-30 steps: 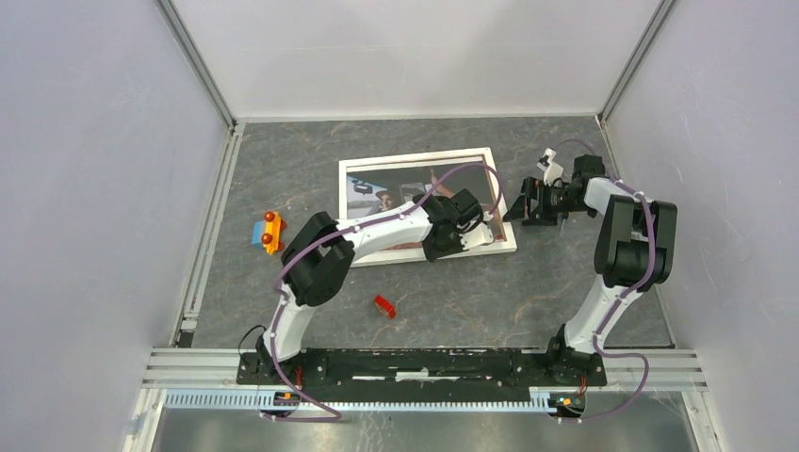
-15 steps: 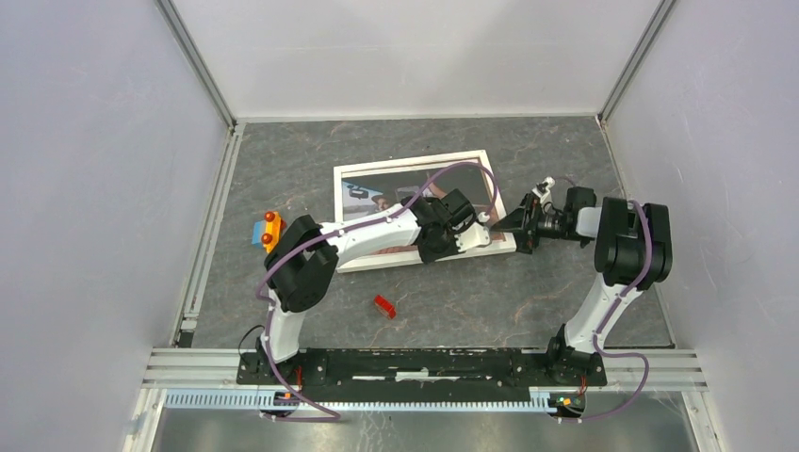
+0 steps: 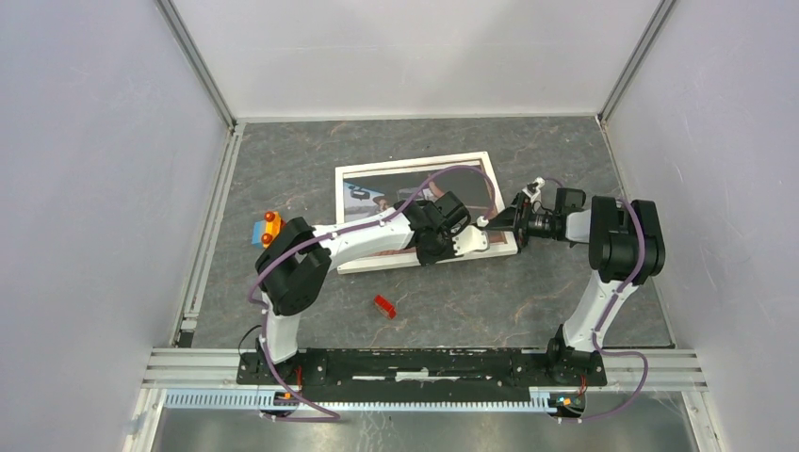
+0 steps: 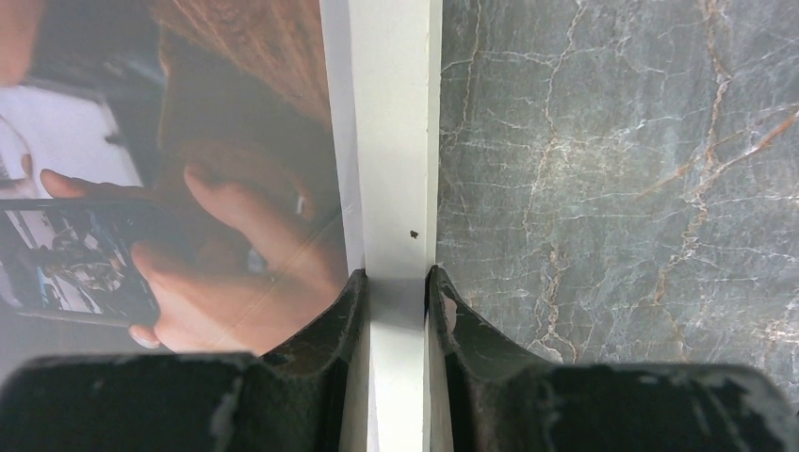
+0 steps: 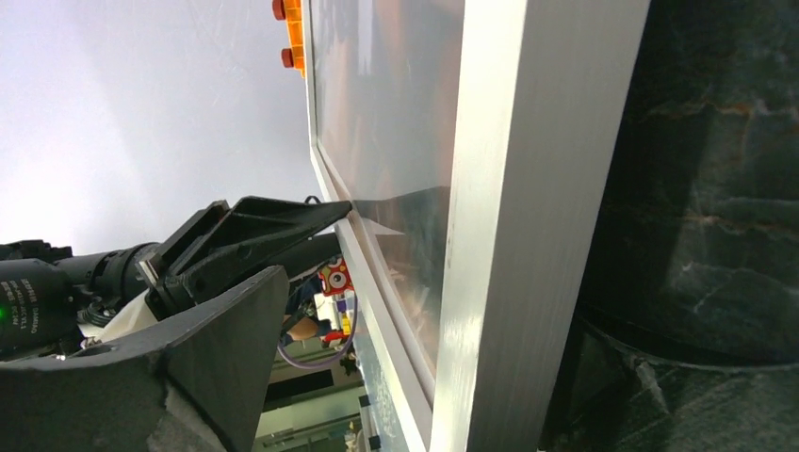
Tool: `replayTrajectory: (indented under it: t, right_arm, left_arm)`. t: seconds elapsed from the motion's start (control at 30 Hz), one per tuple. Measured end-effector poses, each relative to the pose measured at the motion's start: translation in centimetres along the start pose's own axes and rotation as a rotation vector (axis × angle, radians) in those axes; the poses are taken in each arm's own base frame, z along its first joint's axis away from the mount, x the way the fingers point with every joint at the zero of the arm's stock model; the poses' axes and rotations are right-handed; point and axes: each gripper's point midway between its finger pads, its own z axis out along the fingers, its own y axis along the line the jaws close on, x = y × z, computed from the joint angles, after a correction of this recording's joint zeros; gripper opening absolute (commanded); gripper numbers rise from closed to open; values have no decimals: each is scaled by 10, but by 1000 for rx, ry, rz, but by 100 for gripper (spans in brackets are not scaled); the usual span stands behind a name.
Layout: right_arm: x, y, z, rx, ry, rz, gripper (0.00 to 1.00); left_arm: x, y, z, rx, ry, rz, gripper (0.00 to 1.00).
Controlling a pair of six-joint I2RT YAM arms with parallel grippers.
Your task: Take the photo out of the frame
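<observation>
The frame (image 3: 415, 160) lies on the table with its white border up and the photo (image 3: 372, 188) showing through the front. My left gripper (image 3: 471, 240) is shut on the frame's near right border; in the left wrist view its fingers (image 4: 344, 311) pinch the white strip (image 4: 396, 141), with the photo (image 4: 188, 188) to the left. My right gripper (image 3: 513, 226) stands open at the frame's right edge. In the right wrist view that edge (image 5: 528, 188) rises between the jaws, with a gap between the left finger (image 5: 217, 358) and the glass.
An orange and blue toy car (image 3: 268, 231) sits left of the frame, and shows at the top of the right wrist view (image 5: 292, 28). A small red piece (image 3: 383, 306) lies nearer the bases. An aluminium rail (image 3: 212, 226) runs along the left wall.
My right gripper came in from the right and now straddles the frame's right edge. The frame and my left gripper have shifted slightly to the left.
</observation>
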Motion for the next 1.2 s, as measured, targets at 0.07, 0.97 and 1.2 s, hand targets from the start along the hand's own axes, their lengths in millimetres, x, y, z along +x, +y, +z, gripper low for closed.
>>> replayTrajectory:
  t: [0.07, 0.97, 1.2]
  right_arm:
    - [-2, 0, 1, -5, -5, 0, 82]
    - [-11, 23, -5, 14, 17, -68, 0]
    - [-38, 59, -19, 98, 39, -197, 0]
  left_arm:
    - [-1, -1, -1, 4, -7, 2, 2]
    - [-29, 21, -31, -75, -111, 29, 84]
    - [-53, 64, -112, -188, -253, -91, 100]
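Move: The frame's right bar already lies between the right hand's open, left-pointing fingers, its grasp spot practically at the hand point; the frame's near right corner is about 5 cm back from there. The photo's middle, under the glass, is some 19 cm to the left and 4 cm ahead. From the left hand, which still pinches the near bar, that grasp spot is roughly 15 cm right and 6 cm ahead; the red toy sits 11 cm left and 10 cm back, some 4 cm lower. While the left hand keeps the frame's near bar pinched almost in place, the right hand stays put and shuts its wide-open fingers on the right bar, then raises it about 6 cm with some 3 cm forward, the wrist tilting about 10 degrees. Once the right grip is made, the left fingers open wide, let go of the near bar and climb clear by roughly 13 cm, drifting about 4 cm forward. ##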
